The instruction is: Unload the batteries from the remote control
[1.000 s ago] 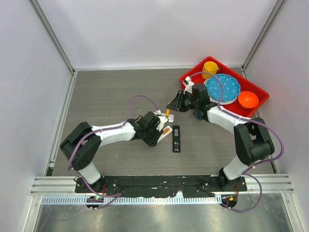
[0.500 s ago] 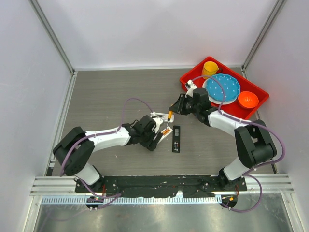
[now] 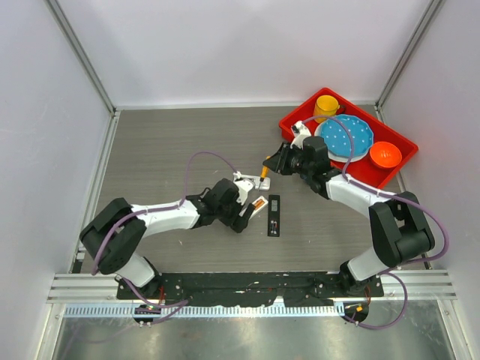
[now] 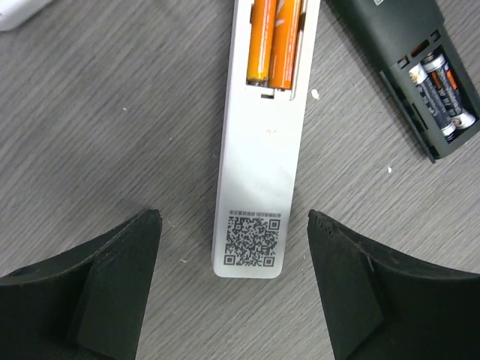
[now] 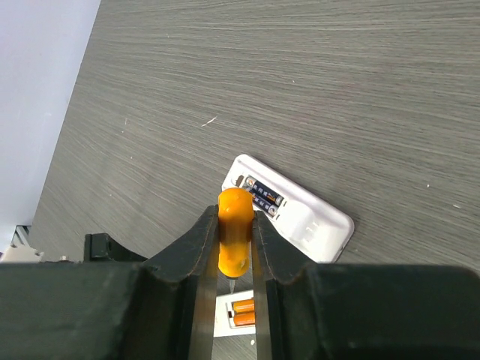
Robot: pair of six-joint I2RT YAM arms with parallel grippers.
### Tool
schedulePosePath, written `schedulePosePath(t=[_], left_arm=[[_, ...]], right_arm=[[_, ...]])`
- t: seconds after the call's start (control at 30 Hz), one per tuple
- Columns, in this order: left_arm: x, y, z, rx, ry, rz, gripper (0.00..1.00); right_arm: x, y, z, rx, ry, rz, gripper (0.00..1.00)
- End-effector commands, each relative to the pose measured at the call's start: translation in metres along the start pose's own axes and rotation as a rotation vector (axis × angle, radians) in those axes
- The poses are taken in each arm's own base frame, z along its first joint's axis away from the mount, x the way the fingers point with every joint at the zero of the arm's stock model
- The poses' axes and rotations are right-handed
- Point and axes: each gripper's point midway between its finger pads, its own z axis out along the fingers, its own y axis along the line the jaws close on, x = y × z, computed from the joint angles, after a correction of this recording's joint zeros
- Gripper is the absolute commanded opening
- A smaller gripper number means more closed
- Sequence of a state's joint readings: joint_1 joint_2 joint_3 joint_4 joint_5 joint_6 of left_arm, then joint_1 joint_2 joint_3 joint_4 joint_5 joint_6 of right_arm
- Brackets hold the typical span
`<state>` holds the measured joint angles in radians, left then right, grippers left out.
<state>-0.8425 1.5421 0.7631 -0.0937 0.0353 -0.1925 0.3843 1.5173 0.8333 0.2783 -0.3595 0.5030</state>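
A white remote control [image 4: 259, 157] lies face down with two orange batteries [image 4: 274, 41] in its uncovered bay. My left gripper [image 4: 234, 225] is open, its fingers [image 4: 112, 277] on either side of the remote's QR-code end without touching it. A black remote [image 4: 405, 45] beside it holds two dark batteries [image 4: 444, 90]. My right gripper [image 5: 235, 221] is shut on an orange-handled screwdriver [image 5: 234, 240], tip down, above a second white remote [image 5: 300, 214] that holds dark batteries [image 5: 262, 196]. From above, the left gripper [image 3: 246, 205] and the right gripper [image 3: 268, 166] are close together.
A red tray [image 3: 300, 112] at the back right holds a yellow cup [image 3: 326, 105], a blue plate [image 3: 345, 137] and an orange bowl [image 3: 385, 154]. Grey walls enclose the table on three sides.
My left gripper has opened wide and drawn back a little toward its base from the white remote. The right gripper, with the screwdriver, has shifted slightly.
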Motion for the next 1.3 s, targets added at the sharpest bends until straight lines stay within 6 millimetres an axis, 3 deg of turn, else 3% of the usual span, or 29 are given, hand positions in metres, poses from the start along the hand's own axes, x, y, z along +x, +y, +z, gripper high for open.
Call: schedulePosePath(t=[0.0, 0.1, 0.33, 0.67, 0.9, 1.07, 1.27], left_arm=[[-0.002, -0.008, 0.011, 0.078, -0.047, 0.026, 0.82], [-0.004, -0.016, 0.014, 0.122, -0.043, 0.029, 0.82], [-0.004, -0.014, 0.012, 0.115, -0.048, 0.043, 0.80], [-0.005, -0.003, 0.011, 0.041, -0.053, 0.040, 0.67], [0.000, -0.004, 0.013, -0.040, -0.038, 0.069, 0.58], [0.000, -0.004, 0.015, -0.052, -0.037, 0.073, 0.44], [0.000, -0.006, 0.016, -0.040, -0.033, 0.078, 0.40]], right_arm=[[-0.028, 0.021, -0.006, -0.045, -0.095, -0.054, 0.01], [-0.028, 0.020, -0.011, -0.029, -0.099, -0.065, 0.01], [-0.029, 0.015, -0.020, 0.008, -0.129, -0.105, 0.01], [-0.012, 0.002, -0.024, 0.031, -0.156, -0.116, 0.01], [-0.012, -0.001, -0.031, 0.033, -0.202, -0.116, 0.01], [-0.003, -0.005, -0.028, 0.038, -0.183, -0.114, 0.01], [0.003, -0.009, -0.022, 0.040, -0.162, -0.122, 0.01]])
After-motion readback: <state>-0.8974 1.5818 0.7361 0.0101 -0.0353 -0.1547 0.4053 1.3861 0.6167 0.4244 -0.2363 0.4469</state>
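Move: The white remote with the orange batteries lies between the left gripper's open fingers at its QR-code end, its middle some 3 cm ahead, 4 cm to the right and 2 cm below. From that hand the black remote is about 8 cm to the right and 1 cm ahead; the other white remote is 10 cm ahead and 2 cm to the right. From the right hand, holding the screwdriver, the orange-battery remote is roughly 10 cm back, 3 cm left and 13 cm below. Bring the left gripper about 1 cm to the right and 1 cm down over the QR-code end of the orange-battery remote, then close its wide-open fingers until they pinch both long edges there. Meanwhile keep the screwdriver in the right gripper, lift it slightly, then draw it back and to the right about 3 cm in all and sink it, towards the orange batteries. ##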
